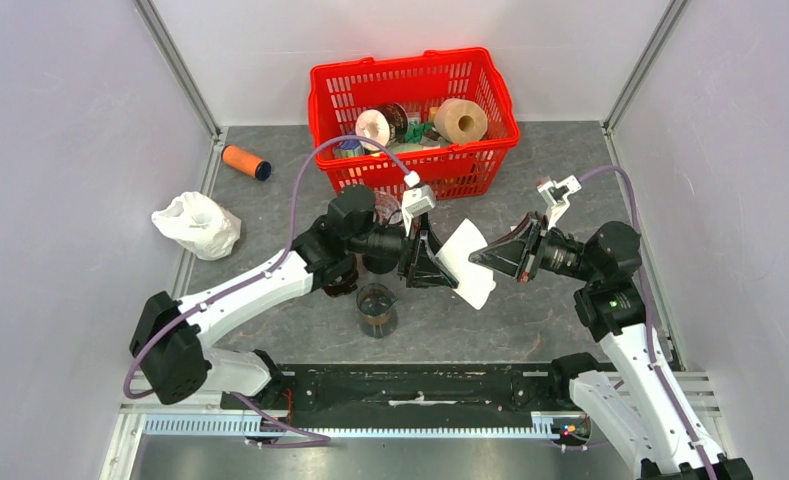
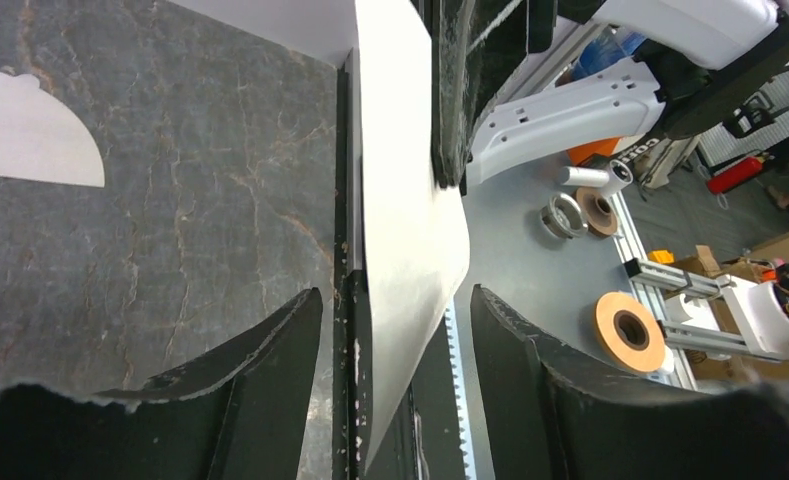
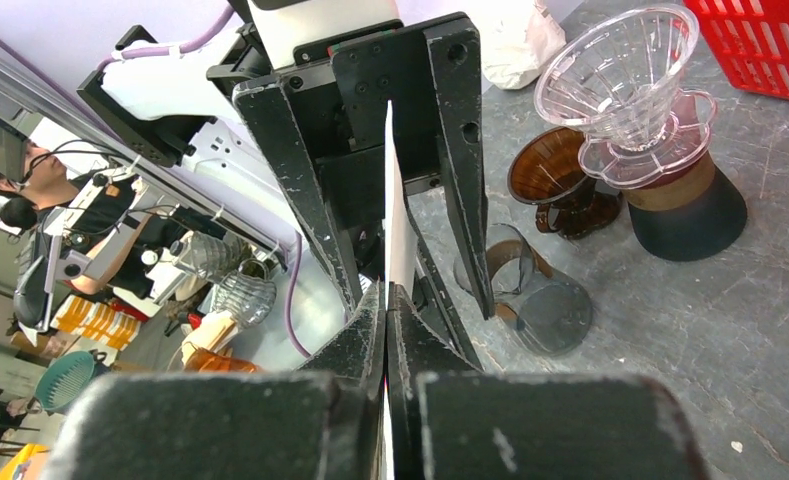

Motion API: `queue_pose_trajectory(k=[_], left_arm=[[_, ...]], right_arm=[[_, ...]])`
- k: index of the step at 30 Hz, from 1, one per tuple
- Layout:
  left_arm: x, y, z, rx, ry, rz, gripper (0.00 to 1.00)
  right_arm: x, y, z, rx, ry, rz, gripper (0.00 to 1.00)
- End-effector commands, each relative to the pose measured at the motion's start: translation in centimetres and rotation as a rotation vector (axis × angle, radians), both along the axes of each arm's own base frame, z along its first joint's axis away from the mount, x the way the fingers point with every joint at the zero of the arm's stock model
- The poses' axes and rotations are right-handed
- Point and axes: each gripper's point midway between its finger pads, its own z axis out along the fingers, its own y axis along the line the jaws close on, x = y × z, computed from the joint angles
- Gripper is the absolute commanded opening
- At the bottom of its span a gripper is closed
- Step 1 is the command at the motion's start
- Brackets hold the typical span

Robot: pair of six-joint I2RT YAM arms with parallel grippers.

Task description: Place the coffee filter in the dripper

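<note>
The white paper coffee filter [image 1: 467, 258] hangs in the air between the two arms, above the table. My right gripper [image 3: 386, 292] is shut on its right edge, and the sheet shows edge-on between the pressed fingertips. My left gripper [image 2: 395, 295] is open, its fingers standing either side of the filter [image 2: 405, 200] without pinching it. In the right wrist view the clear dripper [image 3: 618, 75] sits on a carafe [image 3: 685, 205] behind the left gripper. In the top view the left arm mostly hides the dripper.
A brown dripper [image 3: 550, 180] and a glass cup [image 1: 377, 310] stand near the carafe. A red basket [image 1: 415, 120] of rolls is at the back, with an orange cylinder [image 1: 245, 161] and a white bag [image 1: 197, 224] at the left. Another white paper [image 2: 30, 130] lies flat on the table.
</note>
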Motion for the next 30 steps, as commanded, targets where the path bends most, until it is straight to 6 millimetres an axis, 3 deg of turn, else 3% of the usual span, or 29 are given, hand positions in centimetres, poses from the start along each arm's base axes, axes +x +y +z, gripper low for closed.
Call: queue_pose_trajectory(k=[1,7,9,12,15,20,25,30], left_arm=[[-0.7,-1.1,3.7,-0.104,0.002,-0.075,0.60],[-0.7,-1.8,4.2,-0.123,0.032,-0.099,0.22],[-0.7,-2.0,4.3,-0.131,0.038,-0.100,0.03],[-0.7,-1.8,4.1,-0.130,0.030,-0.094,0.02],[-0.9,-1.2,3.9,-0.132,0.005,-0.072,0.02],[-0.7,-0.3,3.2,-0.110,-0.041,-0.011,0.02],[-0.3,-0.2,3.0,-0.091,-0.051,0.015,0.02],[-0.5,-0.1,3.1,-0.093,-0.048,0.008,0.02]], right_arm=[[-0.2,0.3,1.3,0.024,-0.049,0.020,0.01],[0.3,0.4,1.0,0.022,-0.041,0.015,0.03],[0.3,0.4,0.9,0.019,-0.039,0.010,0.08],[0.9,-0.1,0.3,-0.027,-0.043,-0.057,0.48],[1.7,-1.9,-1.7,-0.153,-0.020,-0.218,0.76],[0.9,-4.6,-3.6,-0.273,-0.027,-0.377,0.90],[-0.7,-4.8,-2.5,-0.238,-0.074,-0.372,0.91],[-0.4,-5.8,-4.1,-0.319,-0.054,-0.421,0.93]])
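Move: The right hand already pinches the coffee filter, whose middle lies about 1 cm to its left, 1 cm back and 3 cm below. From the open left hand that middle is some 3 cm to the right, straight ahead 0 and about 1 cm up. The clear dripper on its server stands about 16 cm ahead, 13 cm left and 11 cm below the left hand; the glass jug is 2 cm ahead, 14 cm left and 22 cm below, the brown dripper 11 cm ahead, 24 cm left and 23 cm below. The left hand reaches about 1.5 cm right and rises onto the filter's edge, shutting its open fingers to pinch it while the right still holds, then draws back left about as far, ending some 2 cm higher. Once the left grip has closed, the right hand opens wide, lets go of the filter and withdraws about 5 cm to the right and 3.5 cm down, swinging some 20 degrees clockwise and rolling its left side down. ##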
